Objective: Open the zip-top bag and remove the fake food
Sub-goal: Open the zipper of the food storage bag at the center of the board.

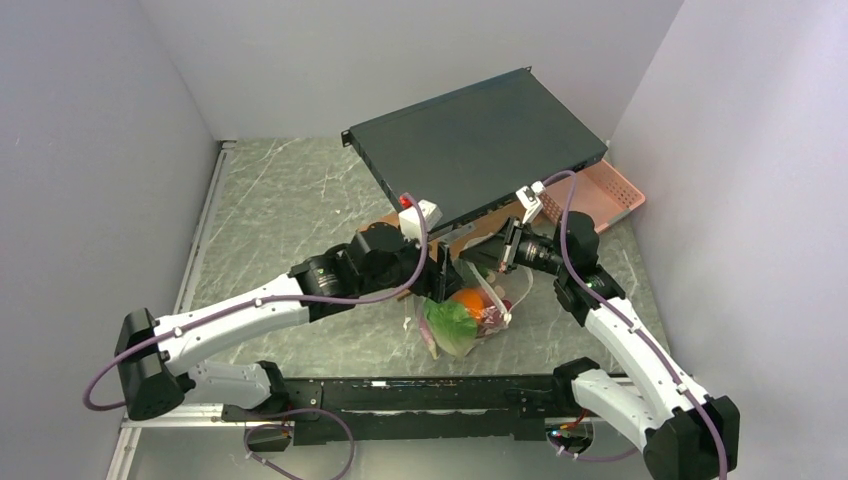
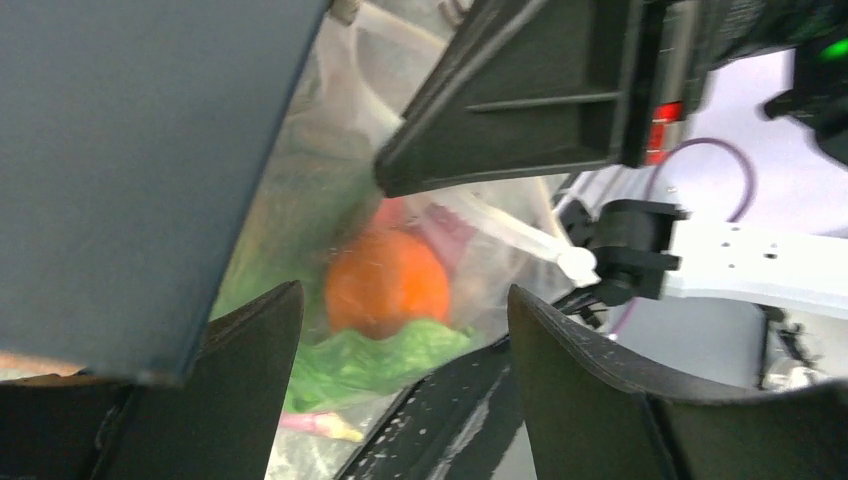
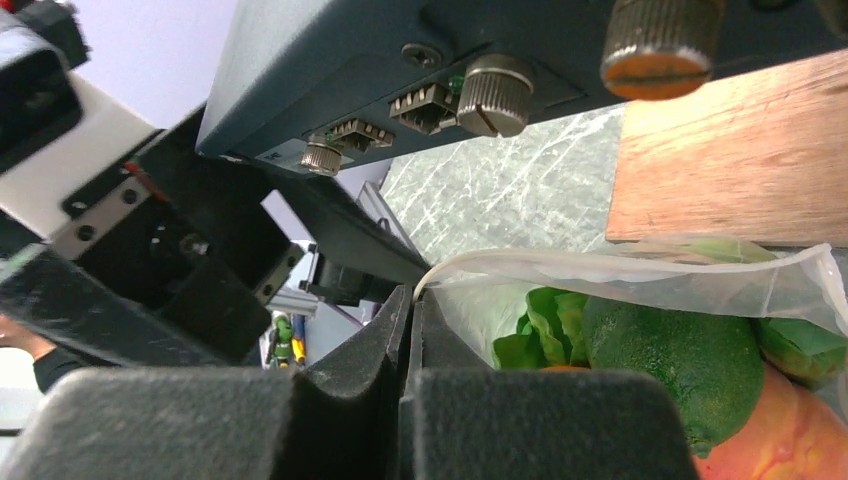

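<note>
The clear zip-top bag (image 1: 512, 292) hangs between both grippers at the table's middle front. Through it I see fake food: an orange ball (image 1: 468, 300), a leafy green piece (image 1: 450, 325) and a red piece (image 1: 492, 318). My right gripper (image 3: 413, 295) is shut on the bag's top edge (image 3: 600, 268), with a dark green round fruit (image 3: 660, 370) and green leaves (image 3: 545, 325) just below in the bag. My left gripper (image 2: 405, 295) is open beside the bag, its fingers (image 2: 250, 380) apart, and the orange ball (image 2: 385, 280) and leafy piece (image 2: 390, 350) lie beyond them.
A large dark metal rack unit (image 1: 480, 150) lies tilted just behind the grippers, well above a flat wooden board (image 3: 730, 150). A pink lattice basket (image 1: 612, 190) sits at the back right. Grey walls close in on the left, right and back.
</note>
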Controlling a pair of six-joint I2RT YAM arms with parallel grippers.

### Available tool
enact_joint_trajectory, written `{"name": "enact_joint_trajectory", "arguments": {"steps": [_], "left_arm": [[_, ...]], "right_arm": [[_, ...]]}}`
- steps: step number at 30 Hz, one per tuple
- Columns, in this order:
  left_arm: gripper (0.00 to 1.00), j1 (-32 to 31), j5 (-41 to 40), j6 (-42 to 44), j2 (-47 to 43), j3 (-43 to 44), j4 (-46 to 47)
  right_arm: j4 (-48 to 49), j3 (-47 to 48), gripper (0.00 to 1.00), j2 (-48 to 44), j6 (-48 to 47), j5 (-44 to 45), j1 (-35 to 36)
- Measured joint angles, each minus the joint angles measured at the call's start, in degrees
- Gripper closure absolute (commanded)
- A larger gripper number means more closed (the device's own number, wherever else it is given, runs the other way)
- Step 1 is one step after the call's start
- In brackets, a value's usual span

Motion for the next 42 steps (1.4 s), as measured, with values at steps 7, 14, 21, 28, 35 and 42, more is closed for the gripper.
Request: {"name": "enact_joint_trajectory", "arguments": {"steps": [7, 14, 21, 28, 35, 42], "left_arm": [[0.21, -2.5, -7.6, 1.8, 3.6, 1.7, -3.6], [0.32, -4.3, -10.9, 2.6, 3.7, -0.1, 0.0], [0.74, -4.3, -12.0, 2.1, 3.3, -2.0, 2.4], [1.00, -5.4, -9.6, 4.5, 3.2, -2.4, 4.3], [1.00, -5.4, -7.8, 8.7, 3.2, -2.4, 3.2], [1.00, -5.1, -6.3, 13.4, 3.1, -2.9, -0.5]], "right_arm": [[2.9, -1.5, 1.00, -0.8, 1.6, -1.6, 0.8], [8.8, -3.0, 1.00, -0.9, 3.9, -5.4, 3.0], [11.4, -3.8, 1.00, -0.9, 4.7, -6.1, 3.6], [11.2, -4.0, 1.00, -0.9, 4.2, -6.9, 3.7], [7.8, -4.0, 0.69, -3.0, -2.1, -7.6, 3.7], [0.7, -2.5, 0.42, -7.0, -14.0, -12.6, 2.2]]}}
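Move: My right hand already pinches the bag's rim at its fingertips. From my open left hand that gripped stretch lies about 4 cm ahead, 2 cm to the right and 3 cm below; from my right hand, the left fingers wait some 4 cm back and 2 cm left. The white slider end is roughly 5 cm back and 8 cm right of my left hand, a little lower; the orange lies about 2 cm back, 2 cm right and 12 cm down inside. I dip my left hand about 3 cm to the bag's mouth and hold it there open while my right brings the pinched rim back and a little left into its reach. My left fingers shut on the rim beside the right ones; then my right hand opens about halfway and draws farther back, some 6 cm in all, swinging about 15 degrees counter-clockwise, as my left lowers another 2 cm. ##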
